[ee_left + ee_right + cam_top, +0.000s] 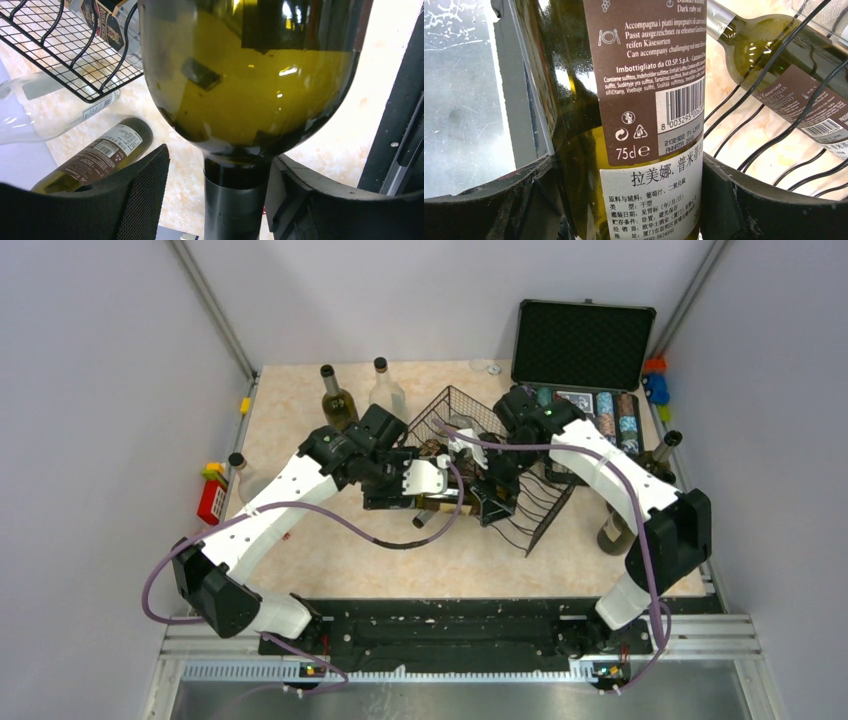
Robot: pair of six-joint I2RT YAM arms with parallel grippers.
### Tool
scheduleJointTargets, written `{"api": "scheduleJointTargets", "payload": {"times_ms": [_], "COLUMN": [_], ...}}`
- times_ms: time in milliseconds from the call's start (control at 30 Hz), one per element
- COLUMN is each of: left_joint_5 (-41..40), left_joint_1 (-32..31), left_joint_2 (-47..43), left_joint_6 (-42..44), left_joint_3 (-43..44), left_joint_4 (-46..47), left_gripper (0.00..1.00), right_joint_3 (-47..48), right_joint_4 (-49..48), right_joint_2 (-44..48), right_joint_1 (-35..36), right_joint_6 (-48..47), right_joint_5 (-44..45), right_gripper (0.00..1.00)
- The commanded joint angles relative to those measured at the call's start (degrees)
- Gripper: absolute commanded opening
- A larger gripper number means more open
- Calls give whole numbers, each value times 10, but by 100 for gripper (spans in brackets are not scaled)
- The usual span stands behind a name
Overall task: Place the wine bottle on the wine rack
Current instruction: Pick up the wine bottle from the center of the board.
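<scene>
The wine bottle (574, 100), green glass with a brown back label, hangs between my two grippers beside the black wire wine rack (535, 502). My right gripper (629, 162) (492, 490) is shut on its body, both pads pressed against the glass. The left gripper (220, 160) (438, 480) is open around its dark neck (232, 205): the right finger sits against the neck, while the left finger (135, 200) stands clear. The bottle's shoulder (250, 85) fills the left wrist view. The rack's mesh (65, 50) lies just beyond it. Another labelled bottle (784, 85) rests in the rack's cradles (774, 150).
A green bottle (95, 157) and a clear one (40, 110) stand on the table by the rack. Upright bottles stand at the back (338, 405) (386, 390), left (240, 475) and right (660, 455). An open black case (585, 345) with chips sits at the back right.
</scene>
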State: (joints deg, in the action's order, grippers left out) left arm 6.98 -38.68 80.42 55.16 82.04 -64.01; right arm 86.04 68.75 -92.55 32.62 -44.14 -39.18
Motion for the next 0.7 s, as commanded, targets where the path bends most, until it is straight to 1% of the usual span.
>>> {"api": "scheduleJointTargets", "payload": {"times_ms": [0, 167, 267, 333, 400, 500, 533, 567, 600, 667], "left_joint_5": [13, 22, 28, 29, 24, 12, 9, 6, 4, 3], "left_joint_1": [3, 3, 3, 3, 2, 2, 3, 3, 3, 4], "left_joint_2": [-7, -6, -5, -4, -4, -6, -8, -10, -12, -17], "left_joint_6": [-12, -13, -12, -12, -12, -14, -18, -24, -27, -35], "left_joint_3": [-5, -3, -4, -4, -8, -12, -13, -12, -11, -8], "left_joint_4": [23, 26, 29, 29, 27, 27, 28, 29, 29, 27], "left_gripper": [68, 60, 52, 43, 31, 7, 1, 0, 0, 0], "right_joint_3": [38, 40, 40, 40, 41, 40, 40, 40, 41, 43], "right_joint_4": [-11, -8, -10, -9, -6, -7, -9, -10, -11, -14], "right_joint_2": [3, 1, 1, 1, 0, 2, 2, 2, 2, 2], "right_joint_1": [-9, -9, -9, -9, -9, -9, -9, -9, -9, -9], "right_joint_6": [-25, -27, -25, -25, -26, -26, -25, -23, -22, -16], "right_joint_5": [-77, -83, -86, -86, -86, -83, -81, -80, -77, -68], "right_gripper": [0, 0, 0, 0, 0, 0, 0, 0, 3, 16]}}
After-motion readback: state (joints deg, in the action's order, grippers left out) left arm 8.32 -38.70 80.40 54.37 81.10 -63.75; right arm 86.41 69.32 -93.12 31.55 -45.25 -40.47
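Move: The neck of the held wine bottle is already between the left hand's open fingers, within a centimetre of their middle; it lies about 19 cm left of the right hand, which grips the body. The wine rack's middle is some 14 cm ahead, 20 cm right and 12 cm below the left hand. The brown-label bottle stands roughly 25 cm ahead and 16 cm left, about 3 cm lower. Left fingers close by nearly half to pinch the bottle's neck, sinking about 0.5 cm; right keeps its hold. ##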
